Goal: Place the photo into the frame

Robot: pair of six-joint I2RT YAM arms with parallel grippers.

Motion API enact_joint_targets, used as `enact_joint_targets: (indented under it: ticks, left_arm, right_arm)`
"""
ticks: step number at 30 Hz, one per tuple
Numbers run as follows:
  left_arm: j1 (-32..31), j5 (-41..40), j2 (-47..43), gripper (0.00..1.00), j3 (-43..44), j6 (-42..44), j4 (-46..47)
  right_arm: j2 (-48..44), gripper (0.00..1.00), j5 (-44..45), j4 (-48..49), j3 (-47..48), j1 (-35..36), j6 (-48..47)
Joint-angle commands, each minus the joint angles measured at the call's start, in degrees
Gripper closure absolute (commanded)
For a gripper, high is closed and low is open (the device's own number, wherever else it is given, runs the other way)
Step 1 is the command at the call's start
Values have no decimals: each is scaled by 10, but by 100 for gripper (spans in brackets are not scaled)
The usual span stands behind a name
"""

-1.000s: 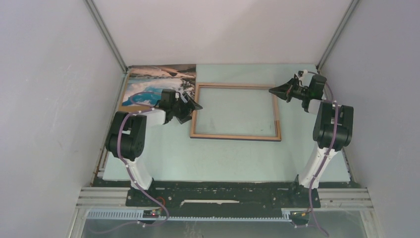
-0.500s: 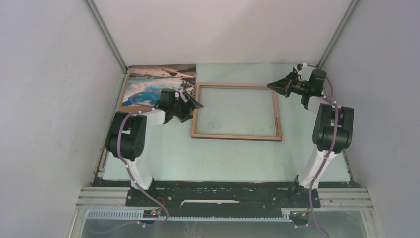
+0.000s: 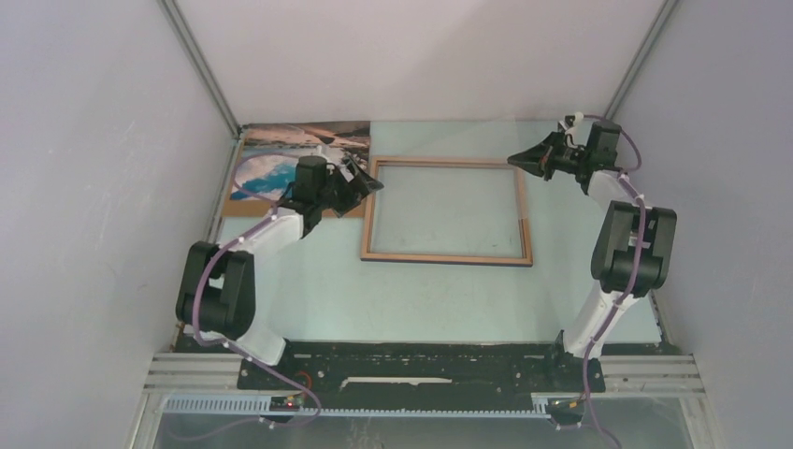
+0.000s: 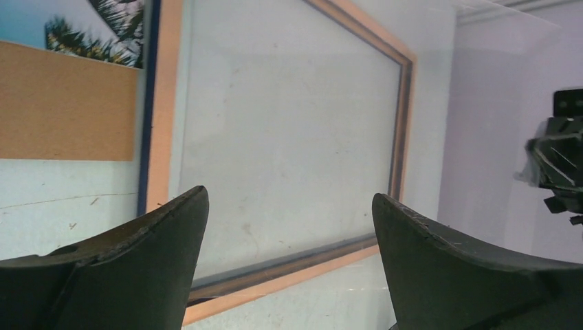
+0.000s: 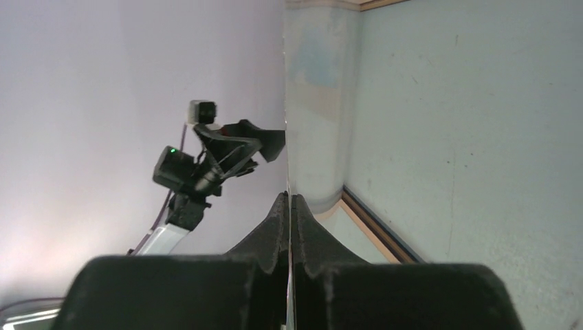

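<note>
The frame (image 3: 446, 255), light brown wood, lies flat mid-table; the left wrist view shows its nearer rail (image 4: 162, 103). The photo (image 3: 297, 152), turquoise water and white surf, rests on a brown backing board (image 3: 251, 208) at the back left, touching the frame's left side. My left gripper (image 3: 363, 183) hovers open over the frame's back-left corner, with nothing between its fingers (image 4: 289, 194). My right gripper (image 3: 516, 163) is shut on the edge of a thin clear pane (image 5: 320, 103), held tilted up over the frame's right rail (image 5: 375, 230).
Grey enclosure walls (image 3: 112, 187) close in the table on the left, back and right. The backing board (image 4: 65, 103) sits against the left wall. The arm bases stand on a black rail (image 3: 421, 365) at the near edge.
My left arm has raised its open gripper over the frame's back-left corner. My right gripper has risen slightly, still gripping the pane.
</note>
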Motion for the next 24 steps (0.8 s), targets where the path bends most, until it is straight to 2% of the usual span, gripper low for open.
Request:
enact_joint_targets:
  ticks: [1,5,9,11,17,24]
  left_arm:
    - [-11,-11,-37,6,22,29,-16]
    - [-16,8,-15,6,47,22,-17]
    - [-34,20,41,6,95,26,-19]
    - [-46,23,77,6,128,38,-23]
    - [-84,-25,158,6,208,62,-76]
    - [-92,-37,228,6,262,67,-101]
  right_arm:
    - [-38,100,27,-156,30,-27,-116]
    - [-26,100,14,-212,31,-71,-173]
    - [38,100,-57,-220,34,-107,-210]
    - [73,100,-88,-238,37,-123,-258]
    - [145,100,-66,-283,44,-179,-319]
    - [189,100,-38,-273,44,-211,-315]
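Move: Over the empty frame's left rail, the left hand is open and holds nothing; the frame's middle lies about 21 cm to its right, 4 cm ahead and 11 cm below, with the photo some 16 cm ahead and 17 cm left. From the right hand, which pinches the clear sheet's raised right end, the frame's middle is about 13 cm left, 2 cm back and 18 cm below, and its right rail 7 cm right, 1 cm back. Lowering and drawing the clear sheet's end out past the right rail, the closed right hand keeps its pinch and travels about 15 cm down and 14 cm right, easing back slightly and tipping some 15 degrees down. The open left hand rises a little, then swings 9 cm right, slightly forward and down over the frame's inside, touching nothing visible. ##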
